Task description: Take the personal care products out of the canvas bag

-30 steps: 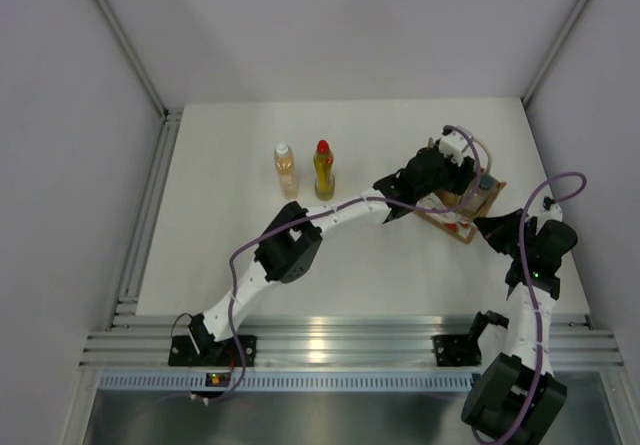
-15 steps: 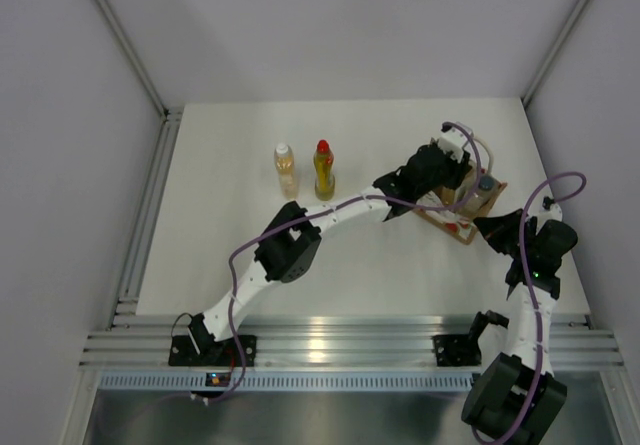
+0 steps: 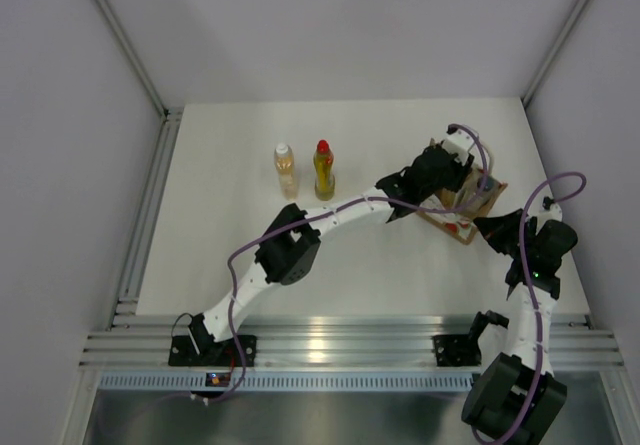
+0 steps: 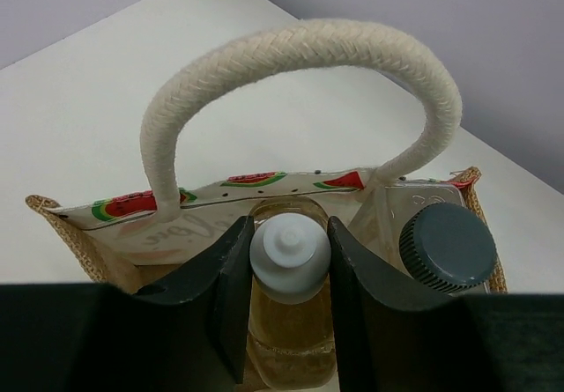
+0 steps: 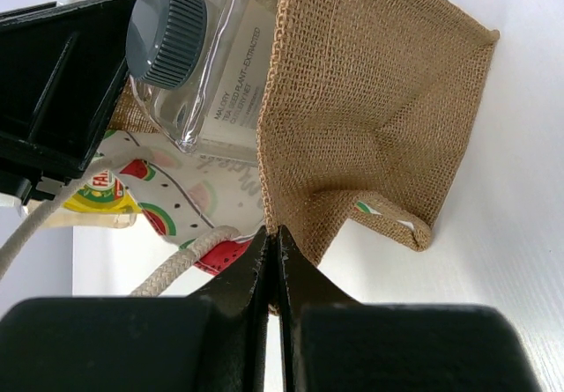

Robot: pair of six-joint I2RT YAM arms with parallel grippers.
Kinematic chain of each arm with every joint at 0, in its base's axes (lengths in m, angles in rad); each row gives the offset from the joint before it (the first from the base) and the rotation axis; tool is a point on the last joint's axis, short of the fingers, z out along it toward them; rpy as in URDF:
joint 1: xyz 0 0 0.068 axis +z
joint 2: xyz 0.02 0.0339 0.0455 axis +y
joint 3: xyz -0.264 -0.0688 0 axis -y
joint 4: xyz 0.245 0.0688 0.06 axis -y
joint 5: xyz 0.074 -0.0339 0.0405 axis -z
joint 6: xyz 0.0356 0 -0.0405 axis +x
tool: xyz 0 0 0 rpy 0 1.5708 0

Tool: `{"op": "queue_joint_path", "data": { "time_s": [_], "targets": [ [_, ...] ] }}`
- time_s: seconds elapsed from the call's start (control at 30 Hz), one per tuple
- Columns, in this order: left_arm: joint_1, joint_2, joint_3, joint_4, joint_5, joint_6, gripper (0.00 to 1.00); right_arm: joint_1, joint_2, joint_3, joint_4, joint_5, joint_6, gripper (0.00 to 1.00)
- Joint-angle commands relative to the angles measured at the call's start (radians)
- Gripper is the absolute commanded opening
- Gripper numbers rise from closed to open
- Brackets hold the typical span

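The canvas bag (image 3: pixel 462 208) stands at the right of the table, tan with a watermelon-print panel (image 4: pixel 203 200) and rope handle (image 4: pixel 300 48). My left gripper (image 4: pixel 289 260) reaches into it and is shut on the white cap of an amber bottle (image 4: pixel 291 339). A clear bottle with a dark grey cap (image 4: pixel 447 247) stands beside it inside the bag (image 5: pixel 379 101). My right gripper (image 5: pixel 271 242) is shut on the bag's woven edge. An amber bottle (image 3: pixel 285 169) and a yellow bottle with a red cap (image 3: pixel 323 170) stand upright on the table left of the bag.
White walls enclose the table (image 3: pixel 220 255) at the back and both sides. A metal rail (image 3: pixel 340 345) runs along the near edge by the arm bases. The left arm (image 3: pixel 330 215) stretches across the table's middle toward the bag.
My left gripper has closed on the amber bottle's cap inside the bag and shifted slightly right. The right arm and the two bottles on the table have stayed put.
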Motion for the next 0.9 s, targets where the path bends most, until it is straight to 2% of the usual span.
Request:
{"op": "queue_joint_path", "data": {
  "time_s": [0.0,0.43,0.87],
  "targets": [
    [-0.011,-0.164,0.095,0.076,-0.027,0.029,0.0,0.007,0.009,-0.012,-0.015,-0.012,-0.006,0.0],
    [-0.014,-0.247,0.106,0.082,-0.027,0.005,0.0,0.007,0.01,-0.017,-0.004,-0.016,-0.003,0.0],
    [-0.014,-0.368,0.087,0.064,-0.082,0.065,0.0,0.007,0.02,-0.008,-0.004,-0.012,0.004,0.0]
  ]
}}
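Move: I already grip the white-capped bottle by its cap, inside the canvas bag. The red-capped bottle, which marks the row it should join, stands some 33 cm to my left hand's left, 2 cm farther out; the bag's far handle arches 6 cm ahead and 2 cm right. The grey-capped bottle sits about 4 cm back, 5 cm right. From my right hand the red-capped bottle is roughly 37 cm left, 14 cm ahead. Slowly at first, then faster, I draw the white-capped bottle up out of the bag with my left hand, about 10 cm in all, easing some 3 cm to the left as it climbs. My left fingers keep their hold on the cap and the wrist barely tilts, while my shut right fingers stay put, still pinching the bag's near side edge. ##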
